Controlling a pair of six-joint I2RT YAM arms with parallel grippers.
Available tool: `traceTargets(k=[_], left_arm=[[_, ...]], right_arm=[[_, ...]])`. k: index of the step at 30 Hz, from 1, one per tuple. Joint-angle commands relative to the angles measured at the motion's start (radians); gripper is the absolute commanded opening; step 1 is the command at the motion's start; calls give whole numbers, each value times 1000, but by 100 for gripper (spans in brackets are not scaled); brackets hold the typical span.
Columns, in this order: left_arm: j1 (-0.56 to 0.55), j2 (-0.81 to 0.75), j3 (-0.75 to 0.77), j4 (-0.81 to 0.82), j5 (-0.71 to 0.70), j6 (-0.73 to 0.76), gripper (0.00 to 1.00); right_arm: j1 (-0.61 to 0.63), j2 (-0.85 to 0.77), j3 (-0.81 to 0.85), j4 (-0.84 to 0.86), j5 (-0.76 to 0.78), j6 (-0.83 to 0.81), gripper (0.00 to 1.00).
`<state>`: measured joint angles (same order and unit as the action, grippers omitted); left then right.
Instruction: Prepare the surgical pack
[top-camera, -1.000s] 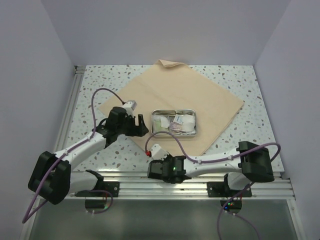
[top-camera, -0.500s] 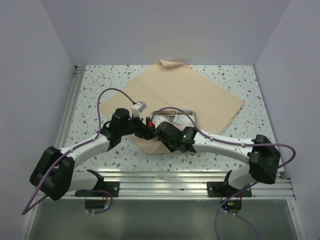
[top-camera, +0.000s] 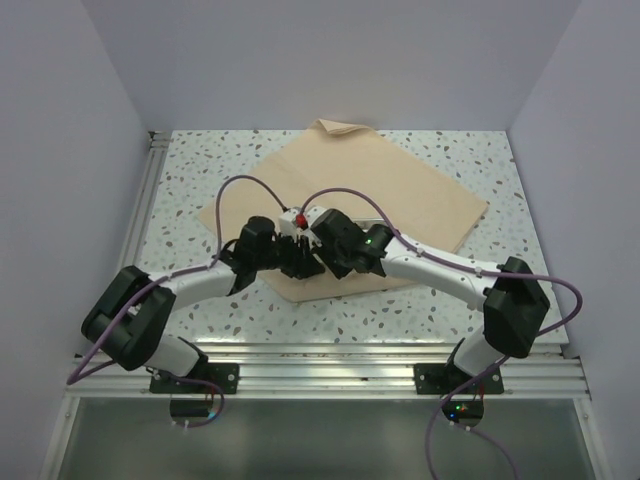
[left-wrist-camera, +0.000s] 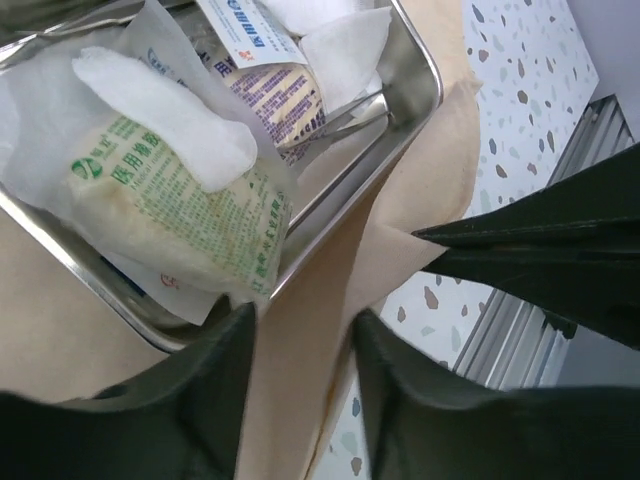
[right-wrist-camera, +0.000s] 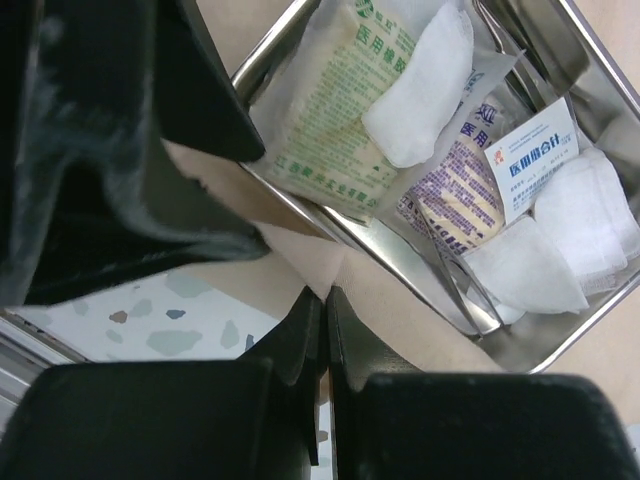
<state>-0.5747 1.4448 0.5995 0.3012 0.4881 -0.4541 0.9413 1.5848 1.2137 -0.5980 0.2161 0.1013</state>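
Observation:
The tan cloth (top-camera: 410, 190) lies spread as a diamond on the table. On it sits the steel tray (left-wrist-camera: 418, 62), mostly hidden under the arms in the top view. The tray holds a green-printed sachet (right-wrist-camera: 335, 110), white sachets (right-wrist-camera: 530, 270) and a thin metal instrument (right-wrist-camera: 462, 292). Both grippers meet at the cloth's near corner. My right gripper (right-wrist-camera: 325, 295) is shut on a raised fold of the cloth beside the tray's rim. My left gripper (left-wrist-camera: 300, 335) straddles the same ridge of cloth, its jaws apart. In the top view the left gripper (top-camera: 293, 258) and the right gripper (top-camera: 318, 255) nearly touch.
Speckled tabletop (top-camera: 195, 170) surrounds the cloth. An aluminium rail (top-camera: 330, 355) runs along the near edge, and another rail (top-camera: 150, 190) along the left. Walls close in on three sides. The cloth's far corner (top-camera: 340, 127) is folded over. Purple cables (top-camera: 345, 192) arch above the grippers.
My right arm swung from the near rail forward towards the tray, lifting the cloth's near corner. My left gripper moved right to the same corner, and its jaws have narrowed.

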Motion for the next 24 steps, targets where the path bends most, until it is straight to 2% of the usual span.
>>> traceTargets(k=[1,3,4,6,7,12,13,14,16,17,20,24], left_arm=[[-11,23,72,69,-5,17,41],[-13,38,103,64,12,17,31],[-16,45,112,64,18,15,21],[-16,66,131,68,44,14,12],[-16,74,138,73,49,8,0],[-19,112,172,73,81,-1,0],[-17,111,175,72,76,-3,0],[-19,109,178,69,58,-4,0],[-19,106,178,58,41,-8,0],[-19,109,181,55,30,-9,0],[-17,115,189,44,18,-20,0],[-19,124,192,39,21,-24,0]], right_arm=[[-13,-12,50,17,-49,-29,0],[-30,-26,43,24,-55,-32,0],[-36,-29,41,27,-58,-32,0],[-58,-42,27,44,-86,-35,0],[-67,-46,24,52,-95,-35,0],[-113,-57,10,89,-175,-58,0],[-122,-57,12,92,-181,-60,2],[-131,-57,10,95,-187,-57,10],[-170,-75,-8,118,-214,-48,32],[-185,-86,-20,150,-234,-40,37],[-239,-123,-86,231,-328,-31,50],[-286,-131,-151,308,-402,-32,54]])
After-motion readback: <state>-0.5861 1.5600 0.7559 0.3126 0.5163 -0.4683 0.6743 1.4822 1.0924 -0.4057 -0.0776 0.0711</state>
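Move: The near corner of the cloth, still pinched by the right gripper, runs between the left's open fingers, about 1 cm ahead and 2 cm to the right. The tray's middle lies roughly 8 cm ahead, 8 cm right and 6 cm below the left hand, with the green pack 7 cm ahead and 2 cm right. From the right hand, the tray's middle is some 8 cm ahead, 3 cm right and 9 cm below. Shut the left gripper on the cloth beside the right fingertips while carrying it forward, right and a little up, about 4.5 cm in all, quickly at first, then easing. Keep the right gripper's hold while it starts forward over the tray, then open it about halfway to free the cloth as it travels some 5 cm forward and right, swinging its fingertips 15 degrees to the left. ##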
